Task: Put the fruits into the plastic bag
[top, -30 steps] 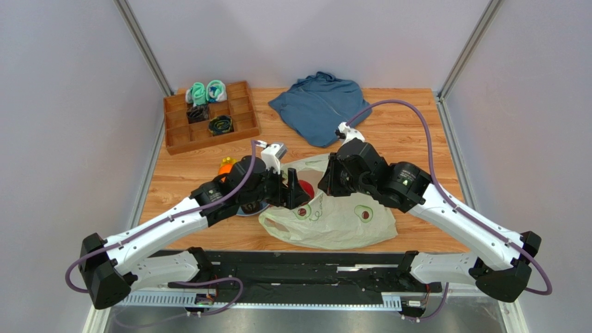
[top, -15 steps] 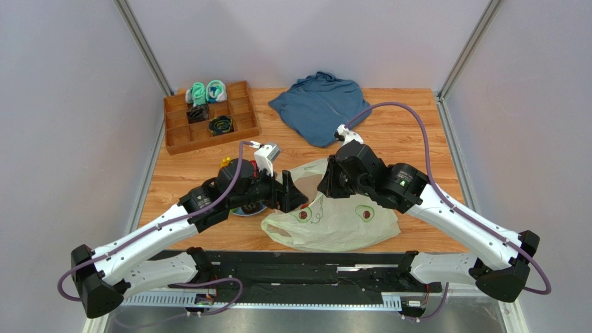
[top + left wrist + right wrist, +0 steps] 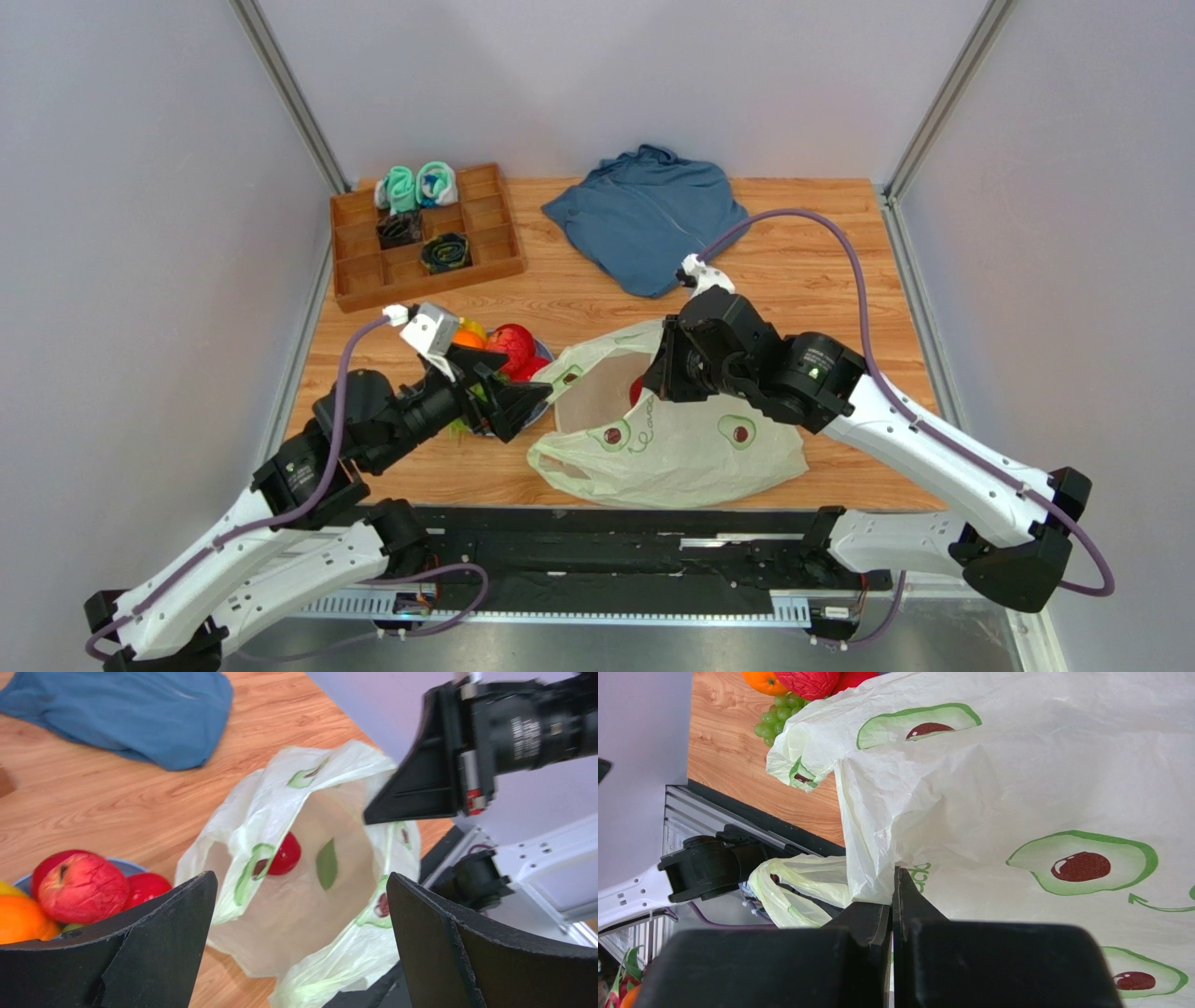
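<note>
The pale-green plastic bag (image 3: 673, 441) lies near the table's front, its mouth held up and facing left. My right gripper (image 3: 659, 370) is shut on the bag's upper rim (image 3: 878, 875). Inside the bag (image 3: 309, 910) lies one red fruit (image 3: 284, 855). My left gripper (image 3: 514, 401) stands open and empty just left of the bag mouth, over a blue bowl (image 3: 130, 865). In the bowl are a wrinkled red fruit (image 3: 81, 885), a second red one (image 3: 147, 887) and an orange (image 3: 21, 920). Green grapes (image 3: 777, 717) show beside the bag.
A wooden divided tray (image 3: 421, 238) with rolled socks stands at the back left. A folded blue garment (image 3: 645, 217) lies at the back centre. The black base rail (image 3: 603, 539) runs along the table's front edge, just below the bag.
My left gripper has pulled back left from the bag mouth to above the bowl, opening wider. The red fruit it carried now lies inside the bag. The right gripper kept its hold.
</note>
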Motion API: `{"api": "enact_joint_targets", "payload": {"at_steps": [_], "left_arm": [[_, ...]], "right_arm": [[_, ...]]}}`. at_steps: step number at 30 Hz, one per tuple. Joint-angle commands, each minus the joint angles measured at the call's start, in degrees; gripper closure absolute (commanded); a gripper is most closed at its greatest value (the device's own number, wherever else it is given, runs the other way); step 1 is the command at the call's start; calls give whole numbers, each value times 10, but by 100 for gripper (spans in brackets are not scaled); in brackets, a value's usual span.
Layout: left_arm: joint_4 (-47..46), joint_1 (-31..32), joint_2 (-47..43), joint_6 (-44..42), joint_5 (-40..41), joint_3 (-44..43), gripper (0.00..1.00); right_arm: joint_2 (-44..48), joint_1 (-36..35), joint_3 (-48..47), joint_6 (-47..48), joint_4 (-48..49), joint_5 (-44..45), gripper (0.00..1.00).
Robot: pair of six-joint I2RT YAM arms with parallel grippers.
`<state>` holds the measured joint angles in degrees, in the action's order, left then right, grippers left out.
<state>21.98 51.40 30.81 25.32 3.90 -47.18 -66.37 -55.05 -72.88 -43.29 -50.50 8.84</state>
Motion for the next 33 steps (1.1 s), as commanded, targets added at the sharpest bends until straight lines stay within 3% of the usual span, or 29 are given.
{"api": "enact_joint_targets", "payload": {"at_steps": [1,13,15,16,17,20,25,28,33], "left_arm": [[16,-2,13,-32,28,48,1],[8,-15,199,-64,23,1,1],[14,-18,231,-58,26,-3,5],[16,-19,239,-56,25,-5,13],[18,-20,249,-55,23,-7,41],[38,-20,241,-52,21,-19,100],[65,-20,173,-65,17,-55,100],[86,-20,145,-65,-34,-101,100],[112,-20,183,-20,-194,-159,100]], "right_arm": [[25,2,2,-6,20,-1,100],[55,2,28,-14,19,-15,100],[57,2,28,-14,17,-14,100],[59,1,27,-14,16,-11,100],[59,2,27,-13,15,-8,100],[62,3,27,-6,8,4,100],[49,27,12,36,-9,9,100],[30,66,-7,75,-12,-9,100],[-24,144,-66,145,-30,-2,100]]}}
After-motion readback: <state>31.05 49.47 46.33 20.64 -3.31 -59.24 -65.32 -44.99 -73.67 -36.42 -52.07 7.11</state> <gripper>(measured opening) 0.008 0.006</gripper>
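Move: The bag's left rim lies about 14 cm below the left hand, some 5 cm ahead and 3 cm to its right. From that hand the fruit bowl is roughly 10 cm ahead, 6 cm left and 22 cm down; the red fruit in the bag is about 9 cm ahead, 15 cm right and 25 cm down. From the right hand, already gripping the opposite rim, the left rim is about 14 cm left, 3 cm ahead and 7 cm lower. Left hand dips about 14 cm, pinches the bag's left rim, raises it; right, still gripping, shifts 5 cm right-forward. ##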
